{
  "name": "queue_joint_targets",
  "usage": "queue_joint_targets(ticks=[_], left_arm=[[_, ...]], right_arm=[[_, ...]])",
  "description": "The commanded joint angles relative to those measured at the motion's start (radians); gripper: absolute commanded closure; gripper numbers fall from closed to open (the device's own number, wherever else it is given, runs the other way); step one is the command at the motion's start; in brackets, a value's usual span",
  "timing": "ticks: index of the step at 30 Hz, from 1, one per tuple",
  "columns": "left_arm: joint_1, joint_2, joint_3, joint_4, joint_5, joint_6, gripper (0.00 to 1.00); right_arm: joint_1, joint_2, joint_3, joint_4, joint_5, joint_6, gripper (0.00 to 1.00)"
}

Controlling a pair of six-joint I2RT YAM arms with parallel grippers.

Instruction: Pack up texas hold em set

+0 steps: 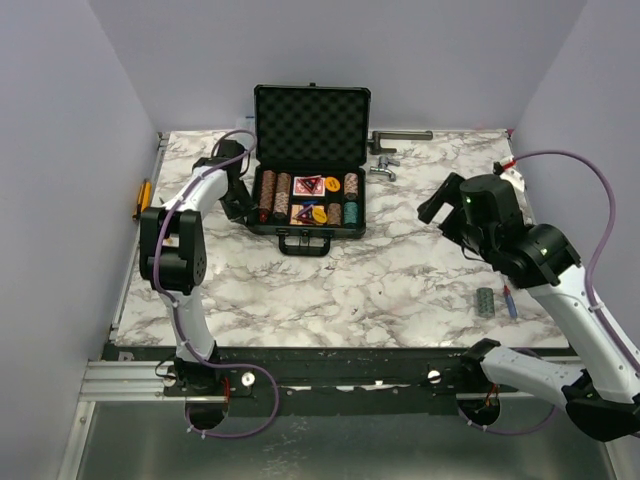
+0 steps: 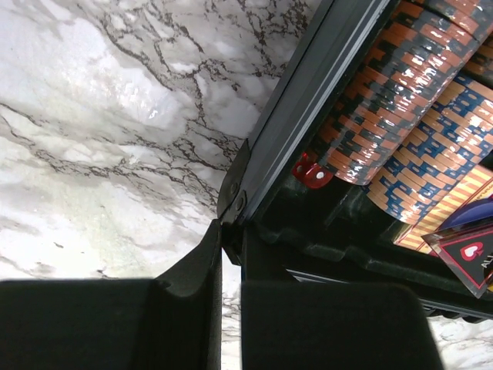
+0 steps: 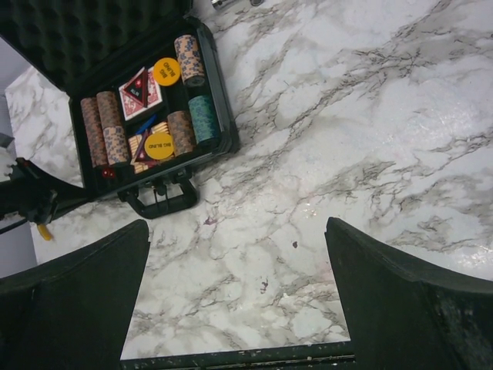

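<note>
The black briefcase [image 1: 305, 232] stands open at the table's back centre, its foam-lined lid [image 1: 312, 125] upright. Inside lie brown chip stacks [image 2: 385, 85], a teal stack [image 3: 202, 119], cards with a red triangle [image 1: 307, 185], yellow discs [image 3: 166, 71] and a red die [image 2: 312, 173]. My left gripper [image 2: 229, 231] is at the case's front-left corner [image 1: 243, 208], one finger outside and one inside, shut on the corner of the rim [image 2: 308, 92]. My right gripper [image 3: 235, 231] hangs open over bare marble to the right of the case [image 1: 447, 225].
Metal tools [image 1: 400, 135] lie behind the case on the right. A small greenish stack [image 1: 485, 300] and a blue-red pen-like item [image 1: 510, 300] lie near the right front. A yellow-handled tool [image 1: 143, 198] rests on the left edge. Walls close in three sides.
</note>
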Motion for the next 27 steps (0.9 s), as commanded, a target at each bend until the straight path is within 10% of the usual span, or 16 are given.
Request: queue_joint_targets(ticks=[1, 27], left_arm=[[0.009, -0.102, -0.154, -0.081, -0.018, -0.013, 1.0], [-0.024, -0.735, -0.821, -0.005, 0.126, -0.185, 1.0]], right_arm=[[0.008, -0.052, -0.006, -0.038, -0.012, 0.024, 0.0], [0.008, -0.172, -0.209, -0.027, -0.118, 0.122, 0.01]])
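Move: The left gripper is already shut on the near-left corner of the open case. The middle of the case's tray lies about 9 cm ahead and 17 cm to the right of this gripper; the red dice sits some 3 cm ahead and 4 cm right, and the case handle some 16 cm right and 5 cm back. From the right gripper the case's tray is roughly 24 cm ahead, 35 cm left and 26 cm below. Keep the left fingers pinched on the case's near-left corner and drag it straight back over the table towards the near edge, about 16 cm at an almost level height, letting the wrist turn slightly counter-clockwise. Meanwhile ease the open right gripper back some 4 cm, lifting it a touch and then sinking it by about as much as it goes back. ##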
